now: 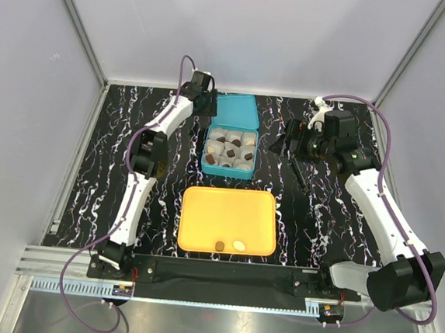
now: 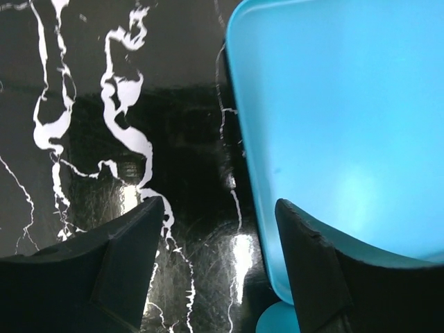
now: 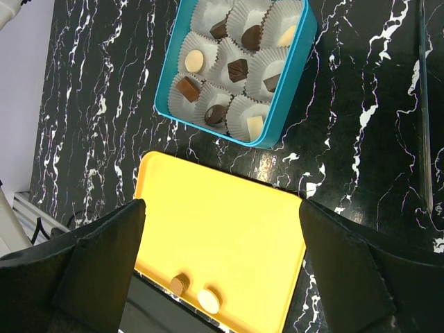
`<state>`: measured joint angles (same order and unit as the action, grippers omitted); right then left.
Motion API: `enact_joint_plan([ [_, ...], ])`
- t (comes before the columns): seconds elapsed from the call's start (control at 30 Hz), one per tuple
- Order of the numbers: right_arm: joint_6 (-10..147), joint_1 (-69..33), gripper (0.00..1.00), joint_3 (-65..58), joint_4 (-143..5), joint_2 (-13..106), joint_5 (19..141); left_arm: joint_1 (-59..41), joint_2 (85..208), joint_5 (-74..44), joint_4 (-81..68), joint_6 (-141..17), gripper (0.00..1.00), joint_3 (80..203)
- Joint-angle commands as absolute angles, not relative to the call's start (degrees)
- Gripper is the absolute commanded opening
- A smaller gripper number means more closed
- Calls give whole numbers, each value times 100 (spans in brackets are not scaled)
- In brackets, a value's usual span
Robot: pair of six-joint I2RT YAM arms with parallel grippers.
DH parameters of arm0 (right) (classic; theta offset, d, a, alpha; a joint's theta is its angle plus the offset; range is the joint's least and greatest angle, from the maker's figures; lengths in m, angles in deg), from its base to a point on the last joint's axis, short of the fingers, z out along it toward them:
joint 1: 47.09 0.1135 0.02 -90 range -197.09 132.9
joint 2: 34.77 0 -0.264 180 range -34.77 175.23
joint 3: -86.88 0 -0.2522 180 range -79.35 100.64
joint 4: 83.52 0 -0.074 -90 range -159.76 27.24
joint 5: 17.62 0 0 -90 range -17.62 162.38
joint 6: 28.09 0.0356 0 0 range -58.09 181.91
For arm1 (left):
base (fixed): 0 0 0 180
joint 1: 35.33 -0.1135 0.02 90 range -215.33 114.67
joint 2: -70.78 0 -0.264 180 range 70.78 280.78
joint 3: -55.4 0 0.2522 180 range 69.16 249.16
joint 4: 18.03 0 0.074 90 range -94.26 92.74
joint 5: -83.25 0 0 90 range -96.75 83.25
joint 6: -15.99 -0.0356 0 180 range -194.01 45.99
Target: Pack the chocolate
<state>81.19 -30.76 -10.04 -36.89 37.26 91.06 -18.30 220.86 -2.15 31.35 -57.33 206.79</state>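
Observation:
A teal box (image 1: 230, 153) holds white paper cups with several dark and cream chocolates (image 3: 238, 69). Its teal lid (image 1: 237, 112) lies just behind it. An orange tray (image 1: 229, 214) in front holds one brown chocolate (image 1: 220, 246) and one cream chocolate (image 1: 239, 246) at its near edge; both show in the right wrist view, brown (image 3: 180, 284) and cream (image 3: 209, 300). My left gripper (image 1: 211, 103) is open and empty, with the lid's (image 2: 347, 125) left edge between its fingers. My right gripper (image 1: 281, 145) is open and empty, held high to the right of the box.
The black marbled table (image 1: 312, 213) is walled by grey panels on three sides. A metal rail (image 1: 196, 293) runs along the near edge by the arm bases. The box (image 3: 236, 66) and tray (image 3: 222, 208) sit close together in the middle.

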Motion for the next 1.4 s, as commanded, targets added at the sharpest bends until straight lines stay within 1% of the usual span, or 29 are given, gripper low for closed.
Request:
enact_joint_plan([
  [0.0, 8054, -3004, 100, -746, -3732, 3554, 9119, -1890, 22081, -280, 3194, -5635, 68, 20820],
  [0.3, 8028, -2969, 100, -746, -3662, 3457, 9075, -1977, 22029, 484, 3607, -5732, 66, 20795],
  [0.57, 8036, -2952, 99, -720, -3653, 3475, 9066, -2373, 21704, 731, 3660, -5468, 65, 20111],
  [0.67, 8028, -2943, 100, -763, -3671, 3448, 9013, -2522, 21563, 555, 3660, -5293, 62, 19907],
  [0.77, 8010, -2934, 100, -764, -3636, 3448, 8952, -2610, 21361, 722, 3722, -5222, 58, 19679],
  [0.9, 8001, -2934, 100, -799, -3601, 3405, 8846, -2698, 21124, 1029, 3976, -5160, 48, 19476],
  [0.93, 7992, -2925, 100, -807, -3592, 3387, 8829, -2716, 20975, 1178, 4038, -5117, 45, 19285],
  [1.0, 8001, -2925, 100, -808, -3583, 3378, 8794, -2725, 20764, 1258, 4030, -5072, 41, 19020],
  [1.03, 8001, -2925, 100, -799, -3548, 3387, 8776, -2751, 20545, 1232, 3943, -5020, 37, 18680],
  [1.1, 8001, -2917, 100, -781, -3487, 3387, 8723, -2795, 20360, 1066, 3811, -5002, 33, 18379],
  [1.13, 8001, -2917, 100, -790, -3460, 3387, 8706, -2821, 20263, 874, 3766, -5011, 26, 18238],
  [1.23, 8010, -2908, 100, -799, -3346, 3378, 8644, -2848, 20244, 705, 3993, -5019, 13, 18263],
  [1.27, 8027, -2899, 100, -790, -3328, 3369, 8627, -2848, 20227, 670, 4047, -5019, 6, 18298],
  [1.33, 8045, -2881, 99, -808, -3337, 3334, 8583, -2857, 20157, 626, 4143, -5011, 0, 18263],
  [1.37, 8028, -2855, 98, -842, -3389, 3308, 8583, -2857, 20009, 600, 4144, -5002, 0, 18159],
])
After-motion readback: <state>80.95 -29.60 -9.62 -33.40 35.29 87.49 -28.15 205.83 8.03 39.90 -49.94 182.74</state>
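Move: The left gripper straddles the blue lid's left rim, one finger over the lid and one outside it. The lid's middle is about 8 cm to its right, 3 cm ahead and 2 cm lower. The packed chocolate box lies nearer the base, its middle some 14 cm back, 7 cm to the right and about 1 cm lower. From the idle right gripper the lid is roughly 32 cm ahead, 11 cm to the left and 22 cm below. Bring the left gripper down a little, then sweep it about 15 cm left, taking the lid along with the finger inside its left rim. Curve back towards the base by some 9 cm late in the sweep, turning the hand about 20 degrees counter-clockwise and tipping the fingers steeper, while closing them to pinch the lid's left rim. ##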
